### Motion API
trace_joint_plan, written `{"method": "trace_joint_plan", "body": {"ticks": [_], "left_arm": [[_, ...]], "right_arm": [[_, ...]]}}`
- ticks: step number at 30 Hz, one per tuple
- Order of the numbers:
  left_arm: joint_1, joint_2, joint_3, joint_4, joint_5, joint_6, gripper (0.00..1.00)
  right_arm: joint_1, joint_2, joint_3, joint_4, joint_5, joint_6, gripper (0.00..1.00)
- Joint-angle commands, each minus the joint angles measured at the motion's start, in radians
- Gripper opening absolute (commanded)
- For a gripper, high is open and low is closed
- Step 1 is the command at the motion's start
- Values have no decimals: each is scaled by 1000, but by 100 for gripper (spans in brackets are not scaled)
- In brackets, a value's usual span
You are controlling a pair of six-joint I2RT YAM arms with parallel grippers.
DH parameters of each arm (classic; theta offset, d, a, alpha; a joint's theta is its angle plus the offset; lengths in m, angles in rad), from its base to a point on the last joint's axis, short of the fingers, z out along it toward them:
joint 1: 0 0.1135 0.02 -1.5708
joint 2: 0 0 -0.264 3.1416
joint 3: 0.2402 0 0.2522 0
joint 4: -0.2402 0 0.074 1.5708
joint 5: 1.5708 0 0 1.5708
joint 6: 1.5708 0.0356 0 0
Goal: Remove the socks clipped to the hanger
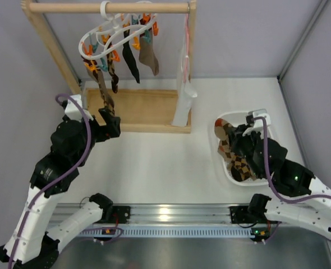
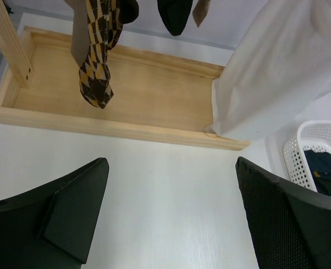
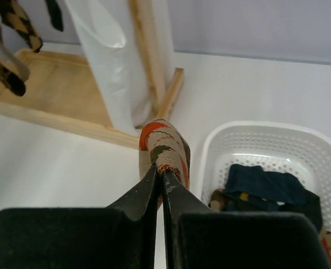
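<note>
The white ring hanger (image 1: 112,33) hangs from the wooden rail, and socks are still clipped to it: a diamond-checked sock (image 1: 104,89) (image 2: 98,67), a black sock (image 1: 130,61) (image 2: 174,14) and a brown sock (image 1: 148,59). My left gripper (image 1: 110,120) (image 2: 174,185) stands wide open, just below and in front of the checked sock's toe, with nothing between its fingers (image 2: 76,207). My right gripper (image 1: 233,137) (image 3: 161,171) is shut on a tan sock with orange and dark markings (image 3: 164,148), held at the left rim of the white basket (image 1: 266,126) (image 3: 277,140).
The wooden frame's base tray (image 1: 137,109) (image 2: 143,95) lies under the hanger. A white cloth with a pink strap (image 1: 183,95) (image 2: 272,73) hangs at the right post. The basket holds a checked sock (image 1: 238,162) and a dark blue sock (image 3: 261,185).
</note>
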Motion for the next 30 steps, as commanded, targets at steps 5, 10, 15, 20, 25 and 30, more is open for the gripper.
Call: {"method": "trace_joint_plan", "body": {"ticks": [5,10,15,20,25,30], "left_arm": [[0,-140,-173,30,33,50,98],[0,-194,-282,51,-9,54,98],[1,-252,-358,77,-59,17,98],[0,-292,-377,74,-75,7,98],[0,-299,-380,74,-92,2,98],[1,-307,-383,71,-170,-13,98]], "right_arm": [[-426,89,87,5,-299,-40,0],[-680,145,28,131,-440,22,0],[-789,203,-59,237,-446,101,10],[-829,200,-102,222,-433,160,65],[-829,113,-111,192,-410,186,76],[-829,83,-185,345,-679,259,79]]}}
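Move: The right hand still pinches the red-and-brown argyle sock. The laundry basket's middle lies about 10 cm ahead of it, 12 cm to its right and 23 cm below, with the navy sock in it some 12 cm ahead, 11 right, 27 down; the white sheet hangs about 25 cm ahead, 14 left, 8 down. From the open left hand, the nearest patterned sock hangs roughly 13 cm ahead, 4 left, slightly lower; the black sock 21 ahead, 5 right. Forward and to the right, about 11 cm each way, the right hand carries the sock over the basket, turning some 25 degrees clockwise and then dipping and tipping down; its fingers open wide to let go, then it rises a little. The left hand, fingers still open, sinks about 9 cm and eases slightly back and left, away from the hanging socks. ##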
